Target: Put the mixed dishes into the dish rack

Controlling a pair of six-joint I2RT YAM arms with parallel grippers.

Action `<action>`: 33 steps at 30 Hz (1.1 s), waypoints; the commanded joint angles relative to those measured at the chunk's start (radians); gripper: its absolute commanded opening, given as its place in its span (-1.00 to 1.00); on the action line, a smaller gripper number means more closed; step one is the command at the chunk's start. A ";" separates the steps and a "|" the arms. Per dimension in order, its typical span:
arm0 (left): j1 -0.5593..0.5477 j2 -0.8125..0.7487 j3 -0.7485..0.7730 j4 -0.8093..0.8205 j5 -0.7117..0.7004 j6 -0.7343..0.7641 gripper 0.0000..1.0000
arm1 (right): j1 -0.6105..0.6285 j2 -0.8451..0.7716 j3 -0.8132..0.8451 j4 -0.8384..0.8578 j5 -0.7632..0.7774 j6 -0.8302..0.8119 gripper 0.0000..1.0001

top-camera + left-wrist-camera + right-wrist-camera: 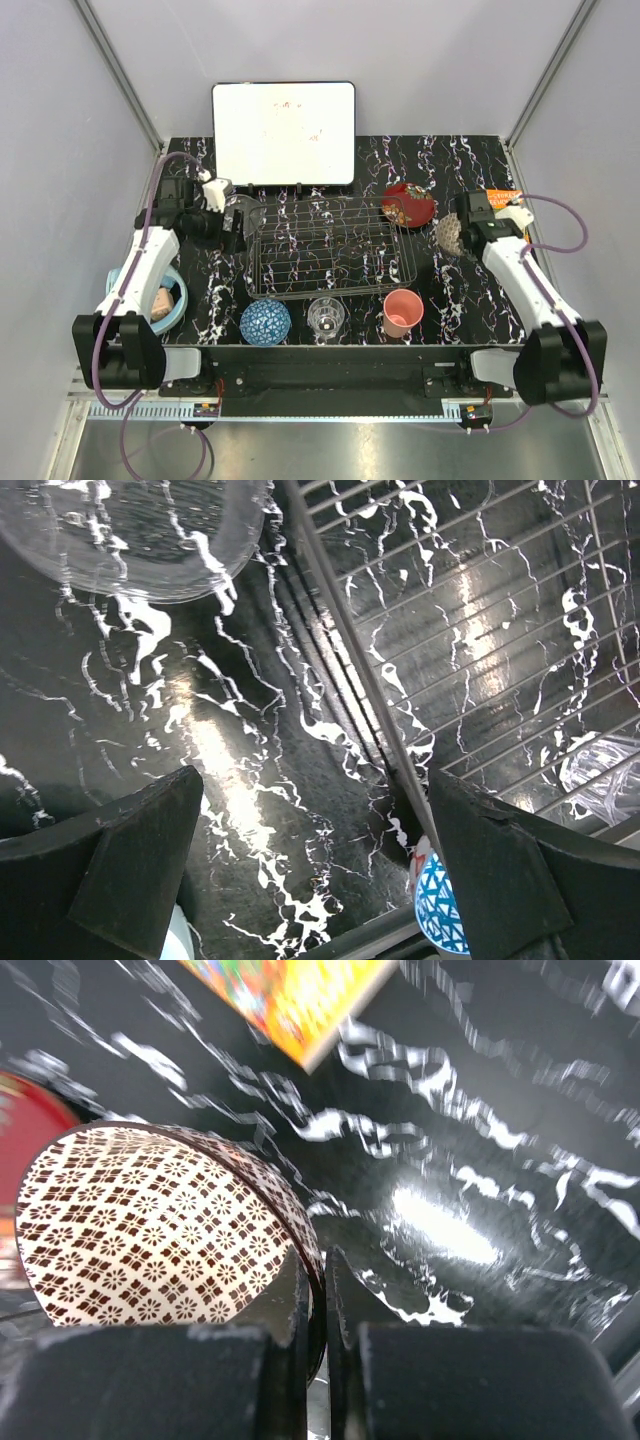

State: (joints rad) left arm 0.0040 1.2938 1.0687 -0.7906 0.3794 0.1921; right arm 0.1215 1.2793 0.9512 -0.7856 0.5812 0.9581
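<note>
The wire dish rack [330, 250] stands mid-table and holds no dishes. My right gripper [315, 1282] is shut on the rim of the beige netted-pattern bowl [150, 1230], one finger inside and one outside; from above this bowl [447, 236] sits just right of the rack. The red patterned bowl [408, 203] lies behind it. Along the front stand the blue mosaic bowl [265, 322], the clear glass tumbler [326, 316] and the pink cup [403, 311]. My left gripper [315, 820] hangs open over bare table by the rack's left edge [350, 670]. The clear glass plate [130, 530] lies just beyond it.
A white whiteboard [284, 132] leans at the back. An orange book [503, 197] lies at the far right, close behind my right wrist. A light blue tub rests at the left edge beside the left arm.
</note>
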 commanded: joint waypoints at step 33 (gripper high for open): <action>-0.157 0.099 -0.007 0.157 -0.234 0.053 0.87 | 0.698 0.555 0.601 -0.095 0.911 -0.532 -1.00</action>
State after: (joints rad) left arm -0.1513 1.4437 1.0302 -0.6594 0.1799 0.2180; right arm 0.7952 1.8324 1.5024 -0.8883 1.3617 0.4362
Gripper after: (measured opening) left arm 0.939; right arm 0.042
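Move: The right hand already holds the patterned bowl clear of the table by its rim; the dish rack's middle is about 33 cm to its left, 1 cm ahead and 9 cm lower. The red bowl stands about 12 cm ahead and 14 cm left of this hand, the pink mug some 17 cm back and 17 cm left. From the open left hand, the rack's left end lies level, about 5 cm right and 10 cm down; the clear plate is some 11 cm ahead, 1 cm left. Keeping its pinch on the patterned bowl's rim, the right hand first rises steeply about 12 cm, swings left some 16 cm and forward 8 to the dish rack's right part, and sinks about 3 cm at the end, rolling the bowl over by some 65 degrees, left side down, until the fingers point nearly level, forward and right. Meanwhile the left hand drops about 5 cm beside the rack's left rim, easing a little forward and right with its fingers staying wide, the right-hand finger coming close to the rim. ##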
